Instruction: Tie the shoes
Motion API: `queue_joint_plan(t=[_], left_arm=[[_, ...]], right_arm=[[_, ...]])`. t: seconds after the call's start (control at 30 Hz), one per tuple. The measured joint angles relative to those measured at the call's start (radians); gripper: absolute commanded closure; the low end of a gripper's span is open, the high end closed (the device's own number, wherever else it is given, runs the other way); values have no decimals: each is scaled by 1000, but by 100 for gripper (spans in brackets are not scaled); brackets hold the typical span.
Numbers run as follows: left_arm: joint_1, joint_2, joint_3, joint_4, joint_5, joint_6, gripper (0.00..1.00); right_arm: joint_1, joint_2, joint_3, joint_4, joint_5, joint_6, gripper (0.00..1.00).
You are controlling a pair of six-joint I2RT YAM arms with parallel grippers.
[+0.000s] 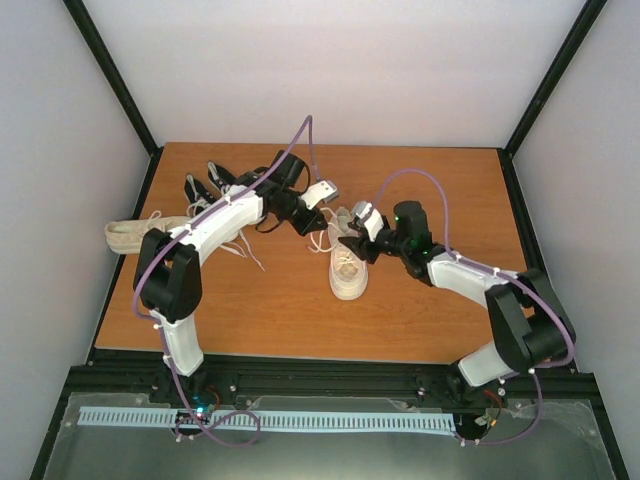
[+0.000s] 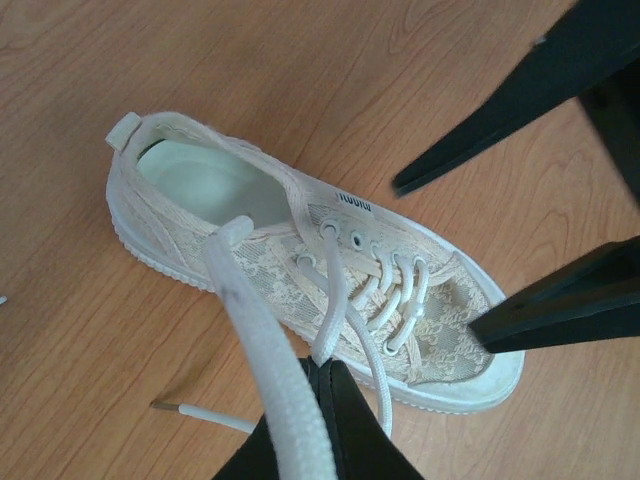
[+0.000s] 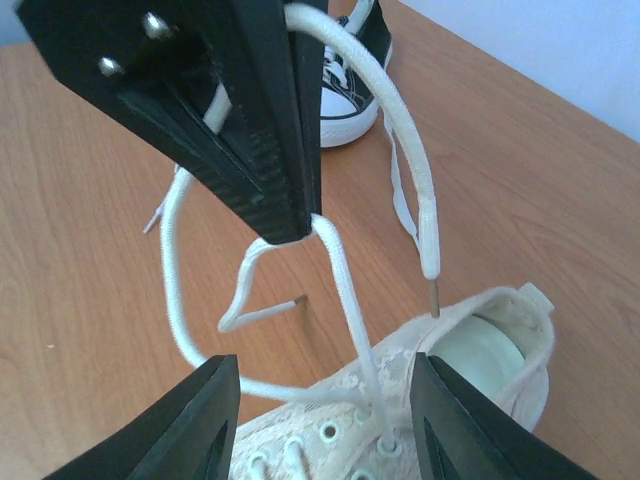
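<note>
A cream lace sneaker [image 1: 350, 272] lies mid-table with its laces undone. It also shows in the left wrist view [image 2: 250, 250] and the right wrist view [image 3: 480, 370]. My left gripper [image 2: 325, 368] is shut on one pale lace [image 2: 335, 290] that rises from a top eyelet, and holds it above the shoe. A second lace strand [image 2: 265, 330] drapes over that gripper. My right gripper [image 3: 322, 365] is open, its fingers [image 2: 560, 310] either side of the shoe's eyelets. From above, the left gripper [image 1: 315, 222] and the right gripper [image 1: 347, 240] meet over the shoe.
A second cream sneaker [image 1: 135, 235] lies at the left table edge. Two black sneakers with white laces [image 1: 200, 190] [image 1: 225, 178] stand at the back left, under the left arm. One black sneaker [image 3: 345, 85] shows behind the held lace.
</note>
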Motion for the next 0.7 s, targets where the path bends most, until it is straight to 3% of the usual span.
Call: queue_joint_plan(t=[0.17,0.33,0.53,0.7], left_arm=[[0,0,3,-8,3,-5,99],[0,0,3,-11,3,-5,99],[0,5,5,-15,11,-5,99],[0,18,5,-23,21,-5,99]], right_arm=[[12,107,10,97,16,-48,51],[14,144,24,113,6,-74,62],[21,176,43,141,9,-80,66],[32,215,67,151,23,-83,95]])
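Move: The upright lace strand from the shoe's eyelets to the left fingertips is the right hand's aim: about 3 cm ahead, 3 cm left and 3 cm below. The left fingertips are some 4 cm ahead and 7 cm left, level in height. The shoe's middle lies 3 cm left, straight below by 10 cm; a loose lace end is 12 cm left, 3 cm ahead on the table. From the left hand the strand is 4 cm right, 1 cm back, 3 cm down. Closing around the lace strand just below the left fingertips, the right fingers narrow from half open to about a fifth open, with the strand between them by the end. To get there the right hand sinks about 3 cm while reaching some 3 cm forward and 2.5 cm left over the shoe, its wrist barely turning. The left hand stays almost still and keeps its pinch on the laces. ##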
